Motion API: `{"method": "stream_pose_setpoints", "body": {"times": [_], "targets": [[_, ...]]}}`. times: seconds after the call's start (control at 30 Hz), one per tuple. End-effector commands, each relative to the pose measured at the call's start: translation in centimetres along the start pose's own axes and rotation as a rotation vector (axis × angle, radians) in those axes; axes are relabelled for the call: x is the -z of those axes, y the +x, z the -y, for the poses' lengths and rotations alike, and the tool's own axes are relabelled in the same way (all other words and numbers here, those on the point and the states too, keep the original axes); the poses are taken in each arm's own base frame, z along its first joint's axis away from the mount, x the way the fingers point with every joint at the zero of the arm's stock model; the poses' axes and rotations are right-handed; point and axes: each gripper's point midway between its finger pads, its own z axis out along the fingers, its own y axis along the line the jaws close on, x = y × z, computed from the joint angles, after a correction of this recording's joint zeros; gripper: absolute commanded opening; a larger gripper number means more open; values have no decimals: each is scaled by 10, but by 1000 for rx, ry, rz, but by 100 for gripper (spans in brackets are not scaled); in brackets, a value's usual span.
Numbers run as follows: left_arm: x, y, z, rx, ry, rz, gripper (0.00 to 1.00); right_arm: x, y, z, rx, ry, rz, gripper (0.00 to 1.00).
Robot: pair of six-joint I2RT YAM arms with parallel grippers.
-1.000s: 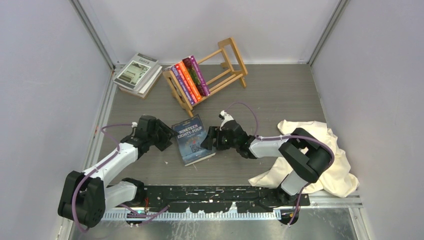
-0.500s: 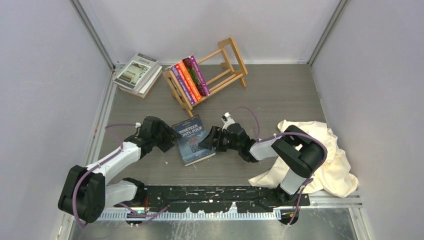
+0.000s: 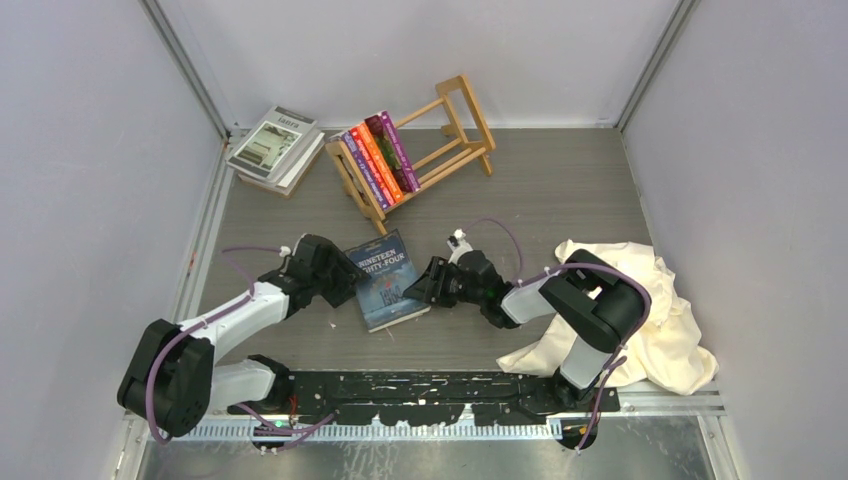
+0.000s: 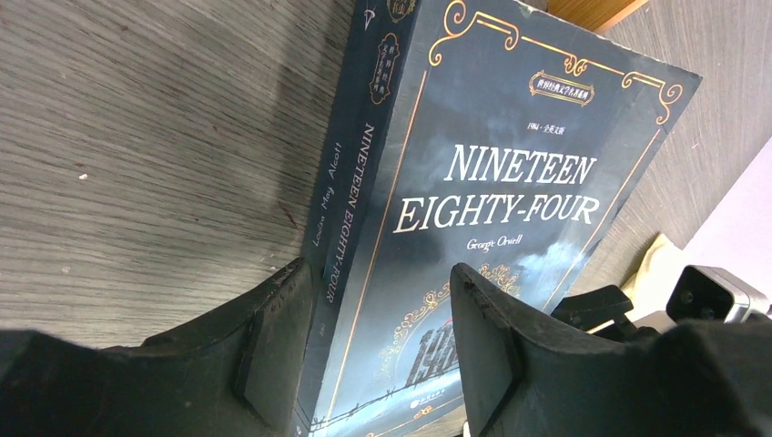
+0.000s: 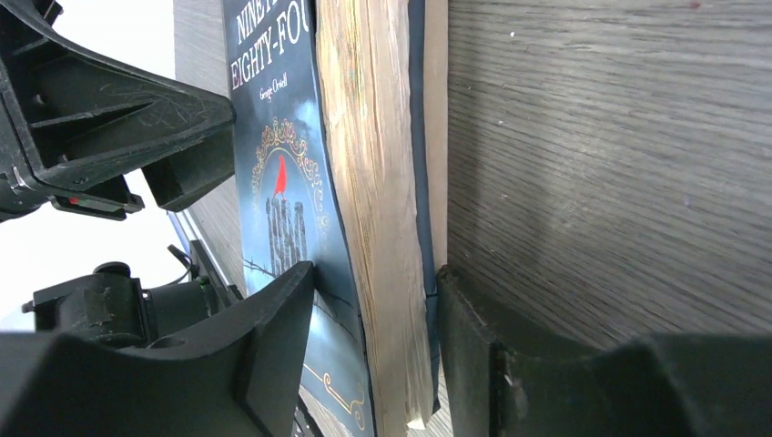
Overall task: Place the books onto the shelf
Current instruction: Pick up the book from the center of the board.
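A dark blue book [image 3: 383, 278], "Nineteen Eighty-Four" [image 4: 496, 187], lies flat in the middle of the table. A second dark spine [image 4: 323, 196] shows under it. My left gripper [image 3: 345, 283] straddles the spine side [image 4: 378, 273]; its lower finger sits at table level and its upper finger hovers over the cover, so the jaws are open. My right gripper [image 3: 415, 291] is closing on the page edge [image 5: 375, 273], one finger on the cover and one under the back. The shelf [image 3: 470, 110] stands behind and holds several books [image 3: 380, 160] at its left end.
Grey and white books [image 3: 275, 145] are stacked at the back left corner. A cream cloth [image 3: 650, 320] is heaped at the right beside my right arm. Walls close in the table on three sides.
My right gripper has slid left onto the book's page edge and its jaws are closing on it. My left gripper has crept right up to the spine.
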Motion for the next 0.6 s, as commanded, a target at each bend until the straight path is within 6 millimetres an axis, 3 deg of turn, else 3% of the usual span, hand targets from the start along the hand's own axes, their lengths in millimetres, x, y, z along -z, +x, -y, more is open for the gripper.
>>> {"method": "stream_pose_setpoints", "body": {"times": [0.0,0.2,0.57], "targets": [[6,-13,30,4,75,51,57,7,5,-4,-2,-9,-32,52],[13,-19,32,6,75,84,57,15,-8,-8,9,0,-9,33],[22,-19,31,12,78,99,58,24,-27,-20,4,-3,13,15]]}}
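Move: The Nineteen Eighty-Four book, lying on a second book, has its middle about 5 cm left of the right hand, 2 cm farther out and roughly level in height; the right fingers already straddle its page edge. The lower book sits about 3 cm beneath it. The shelf's near foot is some 12 cm ahead of that hand and 6 cm left. For the left hand, at the spine, the top book's middle lies 6 cm to the right, level fore and aft, 2 cm lower. The top book is pinched across its thickness at the page edge as the right fingers close until they stop on it, upper finger on the cover and lower one under the back cover; still gripping, the right hand rises and draws right, each a little under 2 cm. Meanwhile the half-open left hand lifts about 2 cm over the spine side, edging slightly forward. ##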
